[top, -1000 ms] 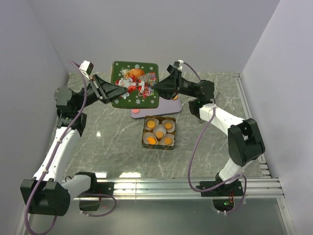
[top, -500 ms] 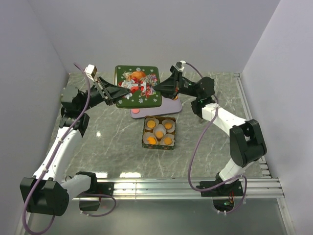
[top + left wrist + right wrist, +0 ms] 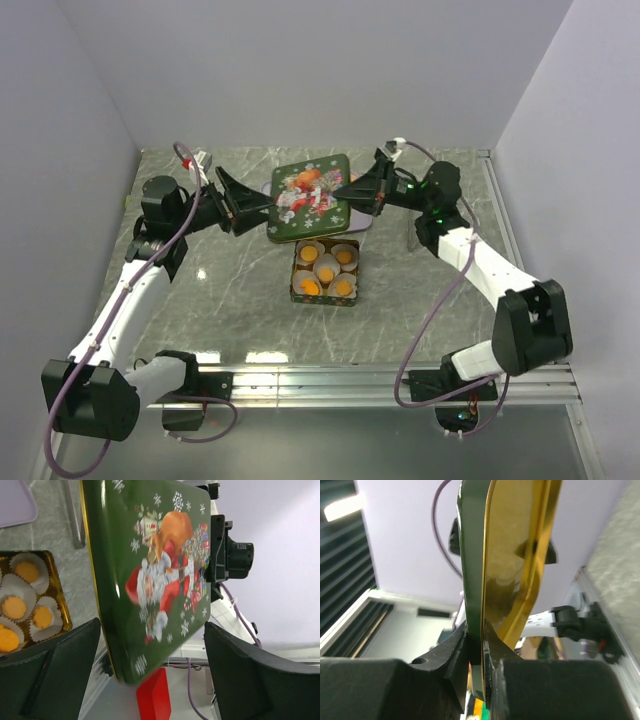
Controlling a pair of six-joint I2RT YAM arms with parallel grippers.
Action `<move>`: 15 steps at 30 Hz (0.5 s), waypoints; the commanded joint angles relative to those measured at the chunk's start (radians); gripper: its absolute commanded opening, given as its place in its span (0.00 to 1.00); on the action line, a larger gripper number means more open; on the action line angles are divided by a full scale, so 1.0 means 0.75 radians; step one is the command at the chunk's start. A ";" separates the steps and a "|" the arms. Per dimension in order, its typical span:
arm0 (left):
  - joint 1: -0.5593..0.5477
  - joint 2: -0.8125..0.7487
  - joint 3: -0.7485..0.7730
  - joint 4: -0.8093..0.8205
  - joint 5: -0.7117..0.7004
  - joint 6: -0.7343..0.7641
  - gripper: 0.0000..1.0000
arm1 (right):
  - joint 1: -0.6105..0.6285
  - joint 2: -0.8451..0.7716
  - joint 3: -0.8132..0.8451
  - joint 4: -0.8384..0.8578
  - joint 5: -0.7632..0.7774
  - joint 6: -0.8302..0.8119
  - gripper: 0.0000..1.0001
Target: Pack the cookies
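Note:
Several orange round cookies lie in white paper cups inside a gold-lined tin at mid-table; they also show in the left wrist view in the tin. A green Christmas lid hangs tilted above the tin's far edge. My right gripper is shut on the lid's right rim, its jaws pinching the green and gold edge. My left gripper stands open at the lid's left edge. In its wrist view the lid floats between the spread fingers, touching neither.
A lavender tray lies on the table behind the tin, partly under the lid, and shows as a corner in the left wrist view. A red block sits below the lid there. A metal rail runs along the near edge.
The lid has travelled right and forward to above the tin's far edge and tilted. My left gripper has let go of it and opened; the right gripper still holds it.

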 commanded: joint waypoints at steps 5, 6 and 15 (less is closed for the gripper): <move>-0.001 0.027 -0.043 -0.171 -0.073 0.210 0.91 | -0.131 -0.213 -0.107 -0.493 0.010 -0.403 0.00; 0.001 0.037 -0.057 -0.186 -0.097 0.224 0.91 | -0.139 -0.240 -0.129 -0.534 0.024 -0.467 0.00; -0.009 0.172 -0.115 -0.263 -0.232 0.370 0.87 | -0.139 -0.295 -0.293 -0.708 0.096 -0.637 0.00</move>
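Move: The right hand holds the lid by its right edge. The cookie tin it goes to stands roughly 33 cm below that hand, 3 cm to its left and 1 cm ahead. The cookie tray lies some 17 cm beyond the tin, 2 cm farther left. From the empty left hand, the tin is about 10 cm right, 1 cm ahead and 30 cm below, and the lid's middle is about 7 cm right, 1 cm ahead and level. Still pinching the lid by its right edge, the right hand swings about 4 cm right, then sinks some 9 cm towards the tin, its fingers tipping down roughly 15 degrees and turning a little clockwise. The left hand, fingers staying wide open, descends about 10 cm beside it, edging forward and tipping its fingers down. ##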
